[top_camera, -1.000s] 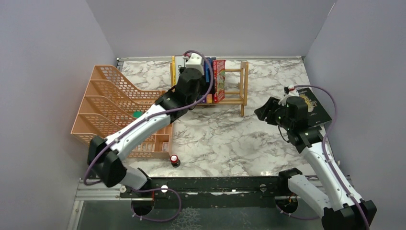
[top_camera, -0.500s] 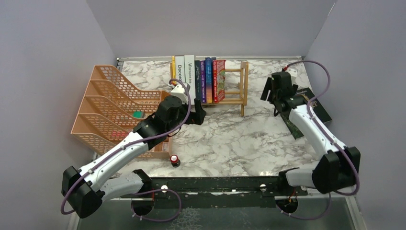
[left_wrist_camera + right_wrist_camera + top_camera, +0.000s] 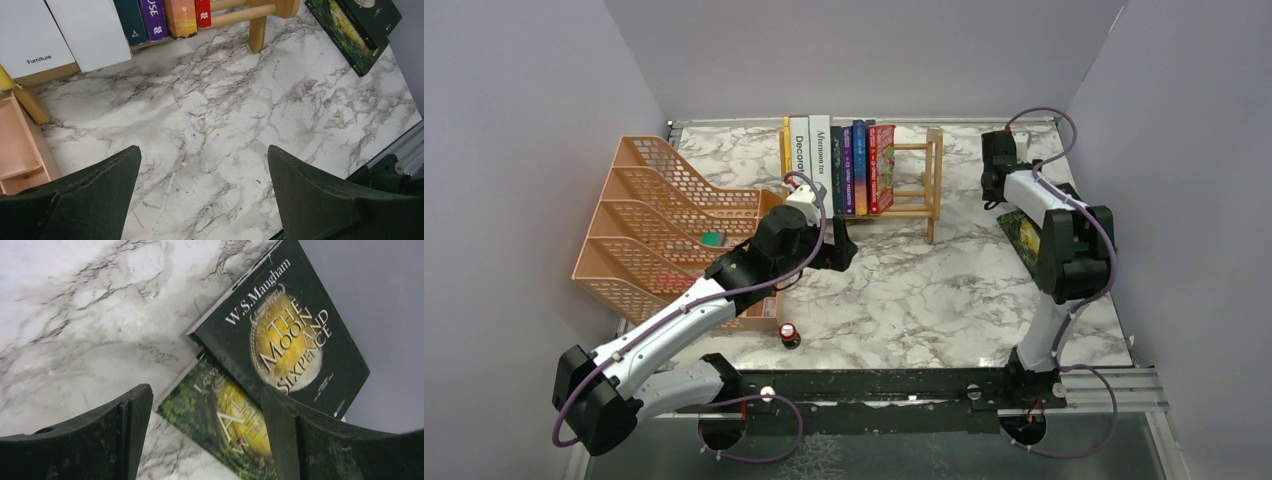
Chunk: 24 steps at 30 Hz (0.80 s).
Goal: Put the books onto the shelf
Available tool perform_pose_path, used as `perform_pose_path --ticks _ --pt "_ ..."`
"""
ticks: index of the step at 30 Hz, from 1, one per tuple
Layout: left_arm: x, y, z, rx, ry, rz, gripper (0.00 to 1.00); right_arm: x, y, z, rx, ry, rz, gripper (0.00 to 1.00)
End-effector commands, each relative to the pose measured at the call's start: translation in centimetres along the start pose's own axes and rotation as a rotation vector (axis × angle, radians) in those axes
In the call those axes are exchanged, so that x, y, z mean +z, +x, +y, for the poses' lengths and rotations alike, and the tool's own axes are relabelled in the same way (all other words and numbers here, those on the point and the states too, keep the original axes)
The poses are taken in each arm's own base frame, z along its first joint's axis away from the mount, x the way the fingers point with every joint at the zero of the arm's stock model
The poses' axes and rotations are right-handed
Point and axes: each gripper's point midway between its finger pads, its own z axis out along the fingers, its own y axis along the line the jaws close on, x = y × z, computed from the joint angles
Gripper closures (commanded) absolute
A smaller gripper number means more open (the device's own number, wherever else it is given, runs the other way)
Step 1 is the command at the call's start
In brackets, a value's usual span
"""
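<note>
The light-wood shelf stands at the back centre with several books upright in its left half. My left gripper hovers open in front of it, nothing between its fingers; the white books and a shelf leg show above them. At the right, a dark "The Moon and Sixpence" book lies flat on a green book, whose corner shows beside the arm. My right gripper hangs open over these two books, touching neither.
An orange mesh file tray fills the left side, with a small green item inside. A small red-capped object sits near the front edge. Grey walls close in left, back and right; the flat books lie against the right wall.
My left gripper has pulled back from the shelf toward the front and opened. My right arm has folded upward and swung to the back right, its gripper opening above the flat books.
</note>
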Motion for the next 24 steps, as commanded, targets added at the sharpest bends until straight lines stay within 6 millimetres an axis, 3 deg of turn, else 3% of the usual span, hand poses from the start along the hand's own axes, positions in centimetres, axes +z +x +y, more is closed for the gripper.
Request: perform_pose_path --ticks 1,6,11,16,24 --pt "0.4 0.8 0.2 -0.009 0.008 0.010 0.03 2.7 -0.9 -0.9 -0.082 0.117 -0.001 0.16" --pt "1.2 1.9 0.7 -0.008 -0.011 0.048 0.04 4.9 -1.4 -0.4 -0.153 0.168 -0.012 0.16" --pt "2.1 2.7 0.9 -0.006 -0.024 0.076 0.04 7.0 -0.8 -0.8 -0.216 0.257 0.006 0.17" --pt "2.9 2.9 1.2 -0.003 -0.041 0.091 0.04 8.1 -0.5 -1.5 -0.235 0.319 -0.005 0.22" --pt "3.3 3.2 1.5 -0.005 -0.055 0.103 0.04 9.5 1.1 -1.0 -0.313 0.333 0.016 0.43"
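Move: The black book (The Moon and Sixpence) has its middle some 8 cm to the right of the right hand, 4 cm back and about 7 cm below; its short top edge faces away from the robot. The green book peeks out from under it, about 9 cm back and 2 cm to the right of that hand, and the shelf's free right end is some 24 cm to its left and 2 cm back. From the left hand the black book is roughly 50 cm right, 15 cm ahead and 18 cm below. The right hand first sinks steeply, then runs on forward and to the right, about 5 cm each way, onto the forward top edge of the black book near its left corner, rolling some 20 degrees with its left side dropping, and its fingers begin to close only late, stopping still well open with one just off the page edge and the other over the cover. Meanwhile the left hand, away from the books and wide open, sinks about 5 cm almost straight down over bare table in front of the shelf, its fingers tipping slightly further down. ##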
